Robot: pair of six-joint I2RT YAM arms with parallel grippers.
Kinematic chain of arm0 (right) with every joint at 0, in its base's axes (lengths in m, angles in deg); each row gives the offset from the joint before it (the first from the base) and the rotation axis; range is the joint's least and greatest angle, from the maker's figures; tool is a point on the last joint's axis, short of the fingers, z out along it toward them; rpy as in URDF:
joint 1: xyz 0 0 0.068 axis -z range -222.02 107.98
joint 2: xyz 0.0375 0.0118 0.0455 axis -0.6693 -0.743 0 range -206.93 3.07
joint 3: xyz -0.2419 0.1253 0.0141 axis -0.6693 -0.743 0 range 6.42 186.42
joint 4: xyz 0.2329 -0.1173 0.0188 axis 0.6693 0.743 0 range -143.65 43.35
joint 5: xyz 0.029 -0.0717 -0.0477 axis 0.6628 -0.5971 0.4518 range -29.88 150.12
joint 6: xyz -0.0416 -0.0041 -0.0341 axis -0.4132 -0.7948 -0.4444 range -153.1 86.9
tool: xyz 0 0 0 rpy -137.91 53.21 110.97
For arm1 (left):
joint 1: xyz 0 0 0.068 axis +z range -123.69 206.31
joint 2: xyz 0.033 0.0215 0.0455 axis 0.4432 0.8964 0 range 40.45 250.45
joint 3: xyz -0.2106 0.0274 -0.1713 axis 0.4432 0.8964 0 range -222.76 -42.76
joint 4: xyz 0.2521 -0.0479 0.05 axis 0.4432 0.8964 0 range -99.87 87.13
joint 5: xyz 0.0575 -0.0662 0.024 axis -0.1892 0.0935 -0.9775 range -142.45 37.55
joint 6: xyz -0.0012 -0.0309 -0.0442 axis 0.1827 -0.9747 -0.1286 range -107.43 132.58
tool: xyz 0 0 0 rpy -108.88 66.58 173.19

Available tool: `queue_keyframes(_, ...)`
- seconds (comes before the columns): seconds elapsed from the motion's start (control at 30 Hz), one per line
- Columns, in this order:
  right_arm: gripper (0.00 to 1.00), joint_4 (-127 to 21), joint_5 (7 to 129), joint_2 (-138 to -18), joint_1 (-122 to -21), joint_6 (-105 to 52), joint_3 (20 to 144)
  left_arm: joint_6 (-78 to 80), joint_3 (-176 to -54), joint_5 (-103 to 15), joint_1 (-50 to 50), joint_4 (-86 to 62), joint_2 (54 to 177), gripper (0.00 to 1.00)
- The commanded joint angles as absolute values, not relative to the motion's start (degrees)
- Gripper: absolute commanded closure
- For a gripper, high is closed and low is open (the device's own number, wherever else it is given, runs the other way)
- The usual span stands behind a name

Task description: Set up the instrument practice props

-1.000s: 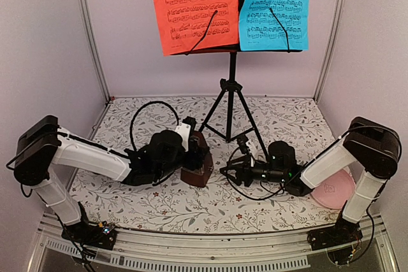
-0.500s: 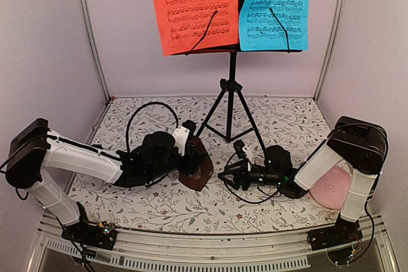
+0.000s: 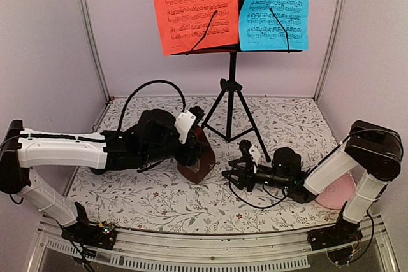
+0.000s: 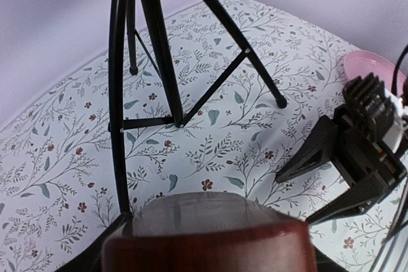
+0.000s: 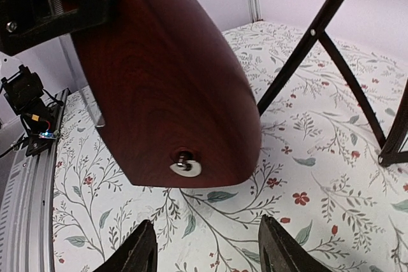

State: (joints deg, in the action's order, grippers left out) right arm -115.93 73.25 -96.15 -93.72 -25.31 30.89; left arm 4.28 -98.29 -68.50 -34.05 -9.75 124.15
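Note:
The brown wooden metronome [image 3: 199,161] hangs tilted just above the table, and my left gripper [image 3: 189,146] is shut on it. It fills the bottom of the left wrist view [image 4: 210,237]. In the right wrist view the metronome [image 5: 166,81] shows its side with a small metal key. My right gripper [image 3: 233,178] lies low to its right, open and empty [image 5: 207,254], pointing at it. Behind, the black music stand [image 3: 231,97] is upright on its tripod. It holds the red sheet [image 3: 191,7] and the cyan sheet [image 3: 275,7].
A pink plate [image 3: 339,190] lies at the right under my right arm. The tripod legs [image 4: 159,49] spread across the floral mat just behind both grippers. Pale walls and metal posts [image 3: 89,36] close in the back and sides.
My left arm has stretched out and carried the metronome up and slightly back, tilting it off the mat. The right gripper has shifted a little right and stayed open.

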Motion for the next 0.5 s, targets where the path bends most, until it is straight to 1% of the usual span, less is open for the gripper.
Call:
queue_keyframes(0.0, 0.45, -117.47, 71.08, -92.65, -94.25, -30.56, 30.59, 12.75, -92.14, -71.58, -36.47, -21.52, 112.82, 1.00)
queue_keyframes(0.13, 0.46, -118.04, 73.27, -90.14, -94.80, -30.17, 30.63, 20.95, -85.89, -71.73, -37.20, -32.98, 105.24, 1.00)
queue_keyframes(0.2, 0.48, -118.19, 75.62, -89.28, -94.77, -29.37, 31.35, 26.60, -82.92, -71.11, -37.84, -37.72, 102.83, 1.00)
queue_keyframes(0.47, 0.47, -120.16, 85.33, -90.09, -94.84, -20.42, 36.64, 39.20, -78.92, -69.06, -40.17, -49.72, 98.79, 1.00)
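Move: The left hand already grips the metronome, whose middle is about at its finger pads, 2 cm lower. The free right hand goes for the winding key: about 8 cm to its left, 3 cm ahead and 5 cm up. The metronome's middle lies some 10 cm left, 3 cm ahead and 8 cm above the right hand. The music stand's tripod stands roughly 13 cm ahead and 13 cm right of the left hand, its middle about 10 cm lower. Upward about 9 cm, and back and left by roughly 5 cm each, the left hand carries the metronome away from the tripod in its unchanged grip, tipping its fingers up some 30 degrees so that the base swings outward. The right hand rises about 6 cm after it, easing slightly left and back late on, its parted fingers still short of the winding key. ##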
